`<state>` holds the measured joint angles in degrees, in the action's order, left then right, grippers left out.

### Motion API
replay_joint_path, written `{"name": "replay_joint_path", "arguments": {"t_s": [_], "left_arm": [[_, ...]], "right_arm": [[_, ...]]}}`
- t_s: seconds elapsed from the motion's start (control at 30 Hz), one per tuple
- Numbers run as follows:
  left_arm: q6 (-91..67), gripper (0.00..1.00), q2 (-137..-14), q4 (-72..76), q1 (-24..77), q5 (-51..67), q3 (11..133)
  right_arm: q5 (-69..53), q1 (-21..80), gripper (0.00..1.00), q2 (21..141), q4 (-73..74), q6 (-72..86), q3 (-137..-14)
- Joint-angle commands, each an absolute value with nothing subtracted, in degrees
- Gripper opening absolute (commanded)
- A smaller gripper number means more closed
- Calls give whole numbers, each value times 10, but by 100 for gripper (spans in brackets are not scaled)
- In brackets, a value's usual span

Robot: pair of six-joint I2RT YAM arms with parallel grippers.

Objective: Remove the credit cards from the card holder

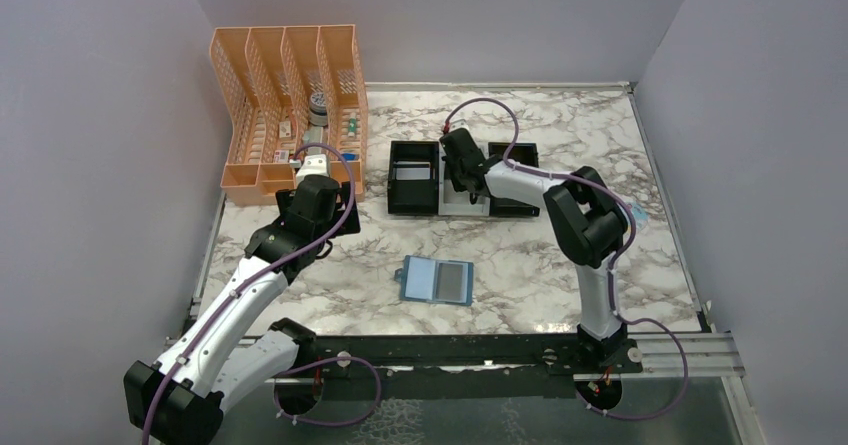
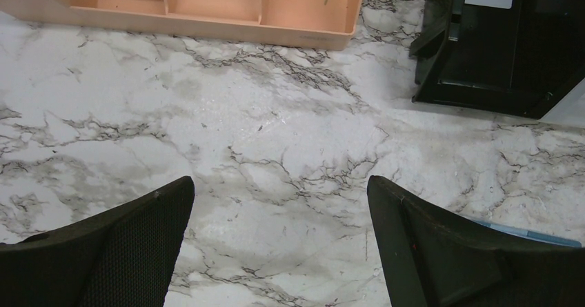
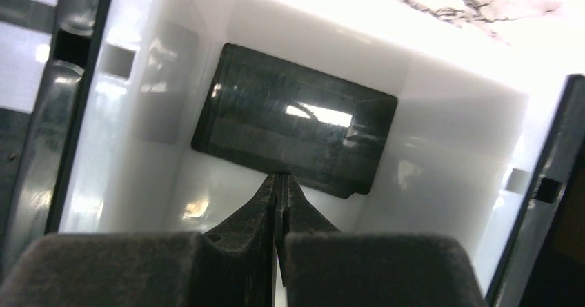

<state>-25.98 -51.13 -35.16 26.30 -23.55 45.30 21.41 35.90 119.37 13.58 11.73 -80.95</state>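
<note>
The card holder (image 1: 436,281) is a teal-blue wallet lying open on the marble, near the middle front. Its right half looks grey; I cannot tell whether that is a card. A blue sliver of it shows behind the right finger in the left wrist view (image 2: 528,234). A black card (image 3: 293,127) lies flat on the floor of the tray's white middle compartment (image 3: 441,183). My right gripper (image 3: 278,177) is shut, its tips at the card's near edge; it shows reaching into the tray from above (image 1: 462,170). A silver-grey card (image 1: 413,172) lies in the tray's left black compartment. My left gripper (image 2: 279,183) is open and empty over bare marble (image 1: 322,205). No gold card shows.
The black-and-white three-compartment tray (image 1: 410,203) stands at the table's middle back. An orange mesh organizer (image 1: 290,115) with small items stands at the back left, its front edge close ahead of my left gripper (image 2: 207,34). Grey walls enclose the table.
</note>
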Motion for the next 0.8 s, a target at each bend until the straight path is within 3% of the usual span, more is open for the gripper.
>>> {"name": "replay_joint_path", "arguments": {"t_s": [0.0,0.2,0.77], "left_arm": [[-254,99,-510,-345,260,-227,458],[-253,99,-510,-344,259,-222,457],[-251,99,-511,-341,259,-213,457]], "right_arm": [[151,359,1,1150,122,114,-787],[63,359,1,1129,129,117,-764],[-13,358,2,1070,133,119,-688]]}}
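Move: From the right hand, the black cards lie flat in the white tray about 3 cm ahead, level sideways and roughly 1 cm below, at the tray's far end. The left black tray is centred some 11 cm to the hand's left and 2 cm back, the right black tray 12 cm to its right and 2 cm back. The card holder lies about 26 cm back and 6 cm left. From the left hand the cards are roughly 19 cm ahead, 27 cm right and 15 cm lower. Draw the right gripper back from the near edge of the black cards, some 6.5 cm towards the robot and 2.5 cm to the left, nearly level, over the white tray's bare floor. Keep the fingers shut and empty, and as you go turn the wrist counter-clockwise, raise the hand's left side and tip the fingers about 10 degrees steeper. ##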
